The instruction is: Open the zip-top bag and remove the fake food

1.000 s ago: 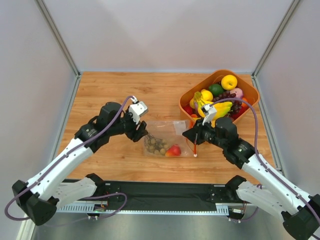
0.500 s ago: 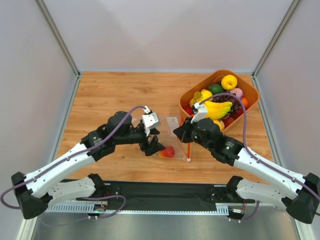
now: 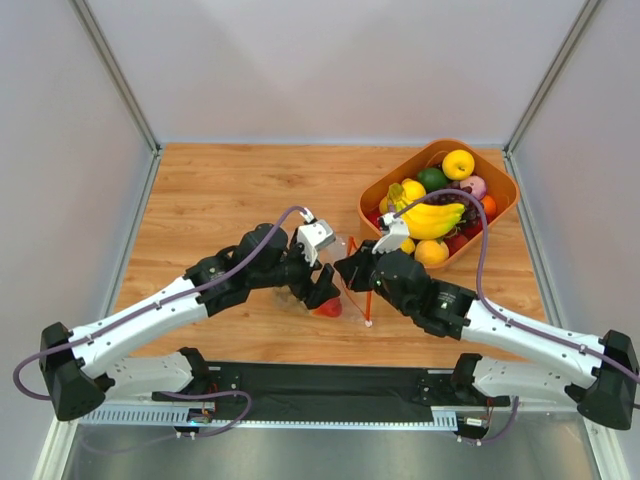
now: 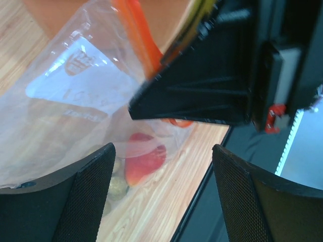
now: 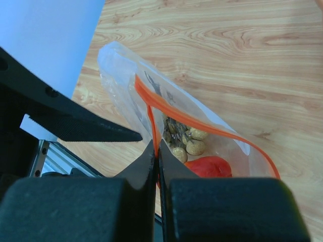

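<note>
The clear zip-top bag (image 5: 128,85) stands tipped up on the wood between both arms, its mouth gaping. My right gripper (image 5: 155,146) is shut on the bag's orange zip strip (image 5: 202,123); from above this gripper (image 3: 347,272) is just right of the left one. Inside the bag lie the fake food pieces: a red peach-like fruit (image 5: 209,166) and a cluster of tan balls (image 5: 194,147). My left gripper (image 4: 164,196) is open, empty, right beside the bag (image 4: 70,96), with the red fruit (image 4: 145,162) showing through the plastic just ahead of its fingers.
An orange basket (image 3: 500,180) at the back right holds a yellow banana bunch (image 3: 432,218), dark grapes and other round fruits. The table's front edge and a black rail (image 3: 330,385) lie close in front of the bag.
My left arm has swung right to the bag and its jaws have spread wider. My right gripper has drawn the zip strip leftward, standing the bag up.
</note>
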Available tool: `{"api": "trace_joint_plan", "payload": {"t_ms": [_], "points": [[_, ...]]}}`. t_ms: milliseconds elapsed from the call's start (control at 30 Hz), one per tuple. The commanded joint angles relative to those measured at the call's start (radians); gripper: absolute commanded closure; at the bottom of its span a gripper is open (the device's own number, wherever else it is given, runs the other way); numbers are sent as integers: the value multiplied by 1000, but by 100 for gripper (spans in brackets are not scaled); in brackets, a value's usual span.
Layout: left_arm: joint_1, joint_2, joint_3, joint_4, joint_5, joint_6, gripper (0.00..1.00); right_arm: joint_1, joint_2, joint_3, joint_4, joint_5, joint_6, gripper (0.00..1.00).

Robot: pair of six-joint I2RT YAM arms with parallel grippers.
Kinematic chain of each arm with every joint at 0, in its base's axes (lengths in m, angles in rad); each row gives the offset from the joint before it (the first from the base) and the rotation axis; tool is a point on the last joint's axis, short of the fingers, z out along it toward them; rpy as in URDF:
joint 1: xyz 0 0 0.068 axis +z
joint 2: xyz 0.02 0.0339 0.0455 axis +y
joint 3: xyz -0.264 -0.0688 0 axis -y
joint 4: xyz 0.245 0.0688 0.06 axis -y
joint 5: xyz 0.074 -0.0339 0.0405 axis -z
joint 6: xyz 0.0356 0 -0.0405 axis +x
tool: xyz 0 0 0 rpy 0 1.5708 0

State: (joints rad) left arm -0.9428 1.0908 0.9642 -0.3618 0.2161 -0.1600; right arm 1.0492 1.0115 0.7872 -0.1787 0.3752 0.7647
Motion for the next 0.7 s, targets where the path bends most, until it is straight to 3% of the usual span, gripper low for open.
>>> {"api": "trace_joint_plan", "payload": {"t_ms": [0, 267, 400, 500, 533, 667], "points": [[-10, 15, 48, 34, -92, -75, 15, 41, 13, 44, 79, 116, 86, 100], [-45, 35, 47, 38, -179, -101, 12, 95, 56, 63, 130, 174, 176, 100], [-56, 64, 50, 11, -211, -105, 16, 112, 75, 93, 128, 191, 182, 100], [-56, 73, 50, 3, -213, -104, 35, 120, 81, 106, 122, 189, 179, 100], [-56, 76, 51, -2, -243, -104, 48, 121, 78, 106, 119, 191, 179, 100], [-56, 106, 59, -8, -245, -107, 66, 124, 59, 78, 113, 199, 191, 100]]}}
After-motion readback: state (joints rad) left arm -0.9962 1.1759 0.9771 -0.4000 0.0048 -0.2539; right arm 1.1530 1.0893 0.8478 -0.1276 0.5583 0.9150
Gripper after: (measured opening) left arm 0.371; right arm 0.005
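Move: Just ahead of and beneath the open left fingers, some 2 cm forward, 1 cm right and 4 cm down, hangs the near part of the bag's orange zip edge; it lies about 2 cm back from and 3 cm below the right fingers, already shut on that edge. The red fruit in the bag is roughly 2 cm back, 1 cm left and 10 cm below the left hand, and the fruit bin about 17 cm forward, 23 cm right and 8 cm lower. Creeping forward a little and then sinking about 3 cm beside the right fingertips, the left hand swings some 10 degrees counter-clockwise and closes its wide-open fingers more than halfway on the near zip edge. The right hand keeps its pinch and carries the edge roughly 2 cm left and 2 cm up, rolling slightly. ##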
